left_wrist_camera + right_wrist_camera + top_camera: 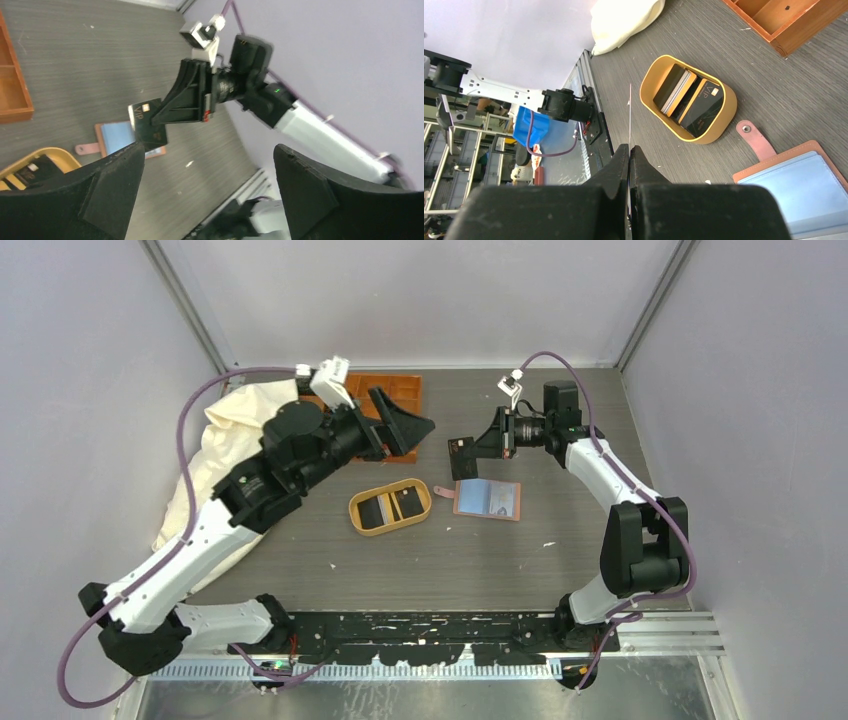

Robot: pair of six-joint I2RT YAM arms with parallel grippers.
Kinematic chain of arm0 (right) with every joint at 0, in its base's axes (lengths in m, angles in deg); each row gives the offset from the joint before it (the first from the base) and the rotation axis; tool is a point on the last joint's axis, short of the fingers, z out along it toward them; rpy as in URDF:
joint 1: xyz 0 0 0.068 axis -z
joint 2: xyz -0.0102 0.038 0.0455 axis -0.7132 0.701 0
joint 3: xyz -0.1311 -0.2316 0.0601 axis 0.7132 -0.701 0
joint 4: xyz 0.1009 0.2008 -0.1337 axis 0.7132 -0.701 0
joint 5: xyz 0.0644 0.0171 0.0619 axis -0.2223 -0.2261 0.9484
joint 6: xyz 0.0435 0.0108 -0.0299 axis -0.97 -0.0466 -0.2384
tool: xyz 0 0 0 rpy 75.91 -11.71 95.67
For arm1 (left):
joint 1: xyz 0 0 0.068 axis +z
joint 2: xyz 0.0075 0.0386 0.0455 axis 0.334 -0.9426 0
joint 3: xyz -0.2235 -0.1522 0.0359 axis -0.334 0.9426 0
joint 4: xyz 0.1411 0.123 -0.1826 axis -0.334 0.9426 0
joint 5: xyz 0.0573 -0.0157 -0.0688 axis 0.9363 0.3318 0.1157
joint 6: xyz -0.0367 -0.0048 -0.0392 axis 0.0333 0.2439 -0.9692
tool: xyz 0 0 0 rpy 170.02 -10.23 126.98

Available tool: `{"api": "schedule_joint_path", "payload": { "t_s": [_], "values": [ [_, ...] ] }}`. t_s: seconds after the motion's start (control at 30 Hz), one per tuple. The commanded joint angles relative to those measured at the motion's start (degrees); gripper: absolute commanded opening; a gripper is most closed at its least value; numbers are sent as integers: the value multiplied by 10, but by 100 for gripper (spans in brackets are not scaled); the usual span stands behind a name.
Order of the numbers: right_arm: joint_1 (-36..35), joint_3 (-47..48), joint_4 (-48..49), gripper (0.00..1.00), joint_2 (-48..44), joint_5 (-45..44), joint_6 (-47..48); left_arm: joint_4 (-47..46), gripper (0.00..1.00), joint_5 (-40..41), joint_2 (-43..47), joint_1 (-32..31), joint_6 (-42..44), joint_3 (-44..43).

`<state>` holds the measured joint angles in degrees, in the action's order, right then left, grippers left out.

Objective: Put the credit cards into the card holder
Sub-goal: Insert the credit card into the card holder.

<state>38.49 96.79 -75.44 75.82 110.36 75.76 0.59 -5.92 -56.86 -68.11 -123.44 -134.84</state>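
My right gripper (468,444) is shut on a black credit card (462,457) and holds it in the air just above the open card holder (488,499). The right wrist view shows that card edge-on as a thin line (630,115) running out from the closed right gripper (630,148). The reddish-brown card holder (794,185) lies flat with its pale blue lining up and its snap tab out to the left. More black credit cards (701,107) lie in the oval wooden tray (368,525). My left gripper (414,430) hangs open and empty, left of the held card (147,125).
An orange compartment box (398,388) stands at the back behind the left gripper. A cream cloth bag (225,455) lies along the left side under the left arm. Grey walls close in the table on three sides.
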Motion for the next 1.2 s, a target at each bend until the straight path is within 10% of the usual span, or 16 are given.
{"api": "schedule_joint_path", "payload": {
  "t_s": [0.0,0.33,1.17],
  "values": [
    [-1,21,13,1,-10,14,8,-189,100,-86,-10,15,170,109],
    [1,20,15,1,-14,11,9,-293,100,-169,14,22,390,253],
    [10,25,15,1,-1,34,0,-333,98,-184,-57,22,338,281]
  ]
}}
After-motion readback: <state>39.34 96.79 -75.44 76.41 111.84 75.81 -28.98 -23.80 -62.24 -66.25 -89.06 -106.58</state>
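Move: The black credit card in the right fingers lies about 12 cm right, 6 cm ahead and 20 cm below the open left hand. Beneath, some 40 cm below that hand, are the open card holder, level with it and 17 cm right, and the card tray, 3 cm left and 2 cm back. From the right hand, the credit card is 2 cm left, 1 cm back and 1 cm below. Left hand, wide open, sinks 16 cm and edges 5 cm right towards the card the right keeps pinching, wrist turning clockwise. ##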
